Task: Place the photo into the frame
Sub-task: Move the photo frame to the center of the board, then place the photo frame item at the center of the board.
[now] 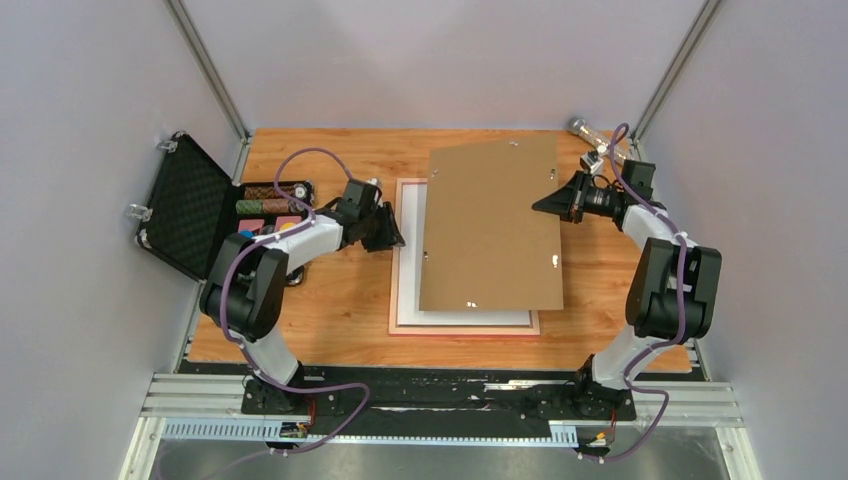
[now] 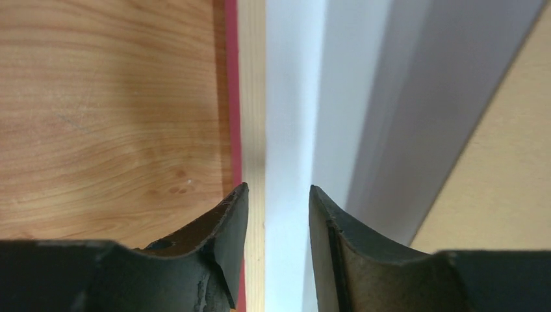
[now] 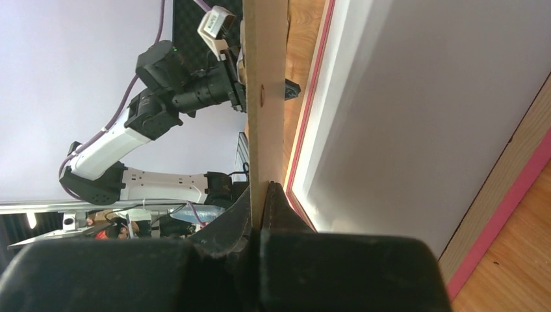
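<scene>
The frame (image 1: 465, 329) lies flat mid-table, pink at its outer edge with paler rails. Inside it lies the photo (image 1: 410, 270), of which only plain white shows. My left gripper (image 1: 395, 238) hangs open over the frame's left side. In the left wrist view its fingers straddle the pale rail (image 2: 251, 97) and the photo's white edge (image 2: 292, 97), gripping nothing. My right gripper (image 1: 545, 205) is shut on the right edge of a brown backing board (image 1: 490, 225), held tilted above the frame and covering most of it. The right wrist view shows the board (image 3: 266, 97) edge-on between shut jaws.
An open black case (image 1: 190, 205) holding small items stands at the table's left edge, close behind the left arm. A clear object (image 1: 590, 130) lies at the back right corner. Grey walls enclose the table on three sides.
</scene>
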`<state>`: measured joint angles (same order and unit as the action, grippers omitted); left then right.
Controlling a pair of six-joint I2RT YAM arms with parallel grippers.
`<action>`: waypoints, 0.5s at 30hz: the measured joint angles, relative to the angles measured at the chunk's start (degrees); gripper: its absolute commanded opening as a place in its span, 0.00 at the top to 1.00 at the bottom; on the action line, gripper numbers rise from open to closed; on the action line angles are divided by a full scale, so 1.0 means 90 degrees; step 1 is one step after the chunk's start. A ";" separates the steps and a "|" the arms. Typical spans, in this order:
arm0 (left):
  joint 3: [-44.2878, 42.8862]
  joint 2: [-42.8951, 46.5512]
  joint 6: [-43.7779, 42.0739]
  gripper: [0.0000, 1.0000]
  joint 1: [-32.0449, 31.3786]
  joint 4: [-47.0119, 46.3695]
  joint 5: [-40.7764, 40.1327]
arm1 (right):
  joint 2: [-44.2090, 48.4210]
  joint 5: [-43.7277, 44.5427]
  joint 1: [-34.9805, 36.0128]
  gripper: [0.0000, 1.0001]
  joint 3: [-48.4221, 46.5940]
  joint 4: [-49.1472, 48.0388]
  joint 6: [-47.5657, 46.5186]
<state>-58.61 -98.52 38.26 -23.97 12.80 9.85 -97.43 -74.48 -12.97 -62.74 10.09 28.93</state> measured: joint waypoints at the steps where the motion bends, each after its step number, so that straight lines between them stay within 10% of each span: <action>1: 0.0000 0.0066 0.0012 0.42 0.0002 -0.0058 0.0019 | 0.0000 0.0017 0.0019 1.00 0.0000 -0.0015 0.0007; 15: -0.0002 0.0384 -0.0131 0.13 0.0109 -0.0216 -0.0046 | -0.0078 0.0109 0.0410 1.00 0.0066 -0.0525 0.0236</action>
<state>-58.63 -95.07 37.08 -22.98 10.85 9.43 -98.13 -73.49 -9.28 -62.15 5.37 31.05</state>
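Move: The photo frame lies face down under the right hand's held backing board, its middle some 10 cm left, 1 cm back and 17 cm below that hand. The backing board's middle is about 8 cm left, 3 cm back and 2 cm below the right hand. From the left hand, the board's middle is roughly 15 cm right, 3 cm back and 11 cm up, the frame's middle 12 cm right, level ahead and 4 cm down, and the frame's left rail some 3 cm straight below. The backing board, still pinched at its right edge by the right hand's shut fingers, is carried about 2 cm left over the photo frame, nearly level, turning only slightly counter-clockwise. Meanwhile the left hand, already free of the frame's left rail, rises nearly 3 cm away from it, drifts a little forward and spreads its fingers from under half open to almost wide. ##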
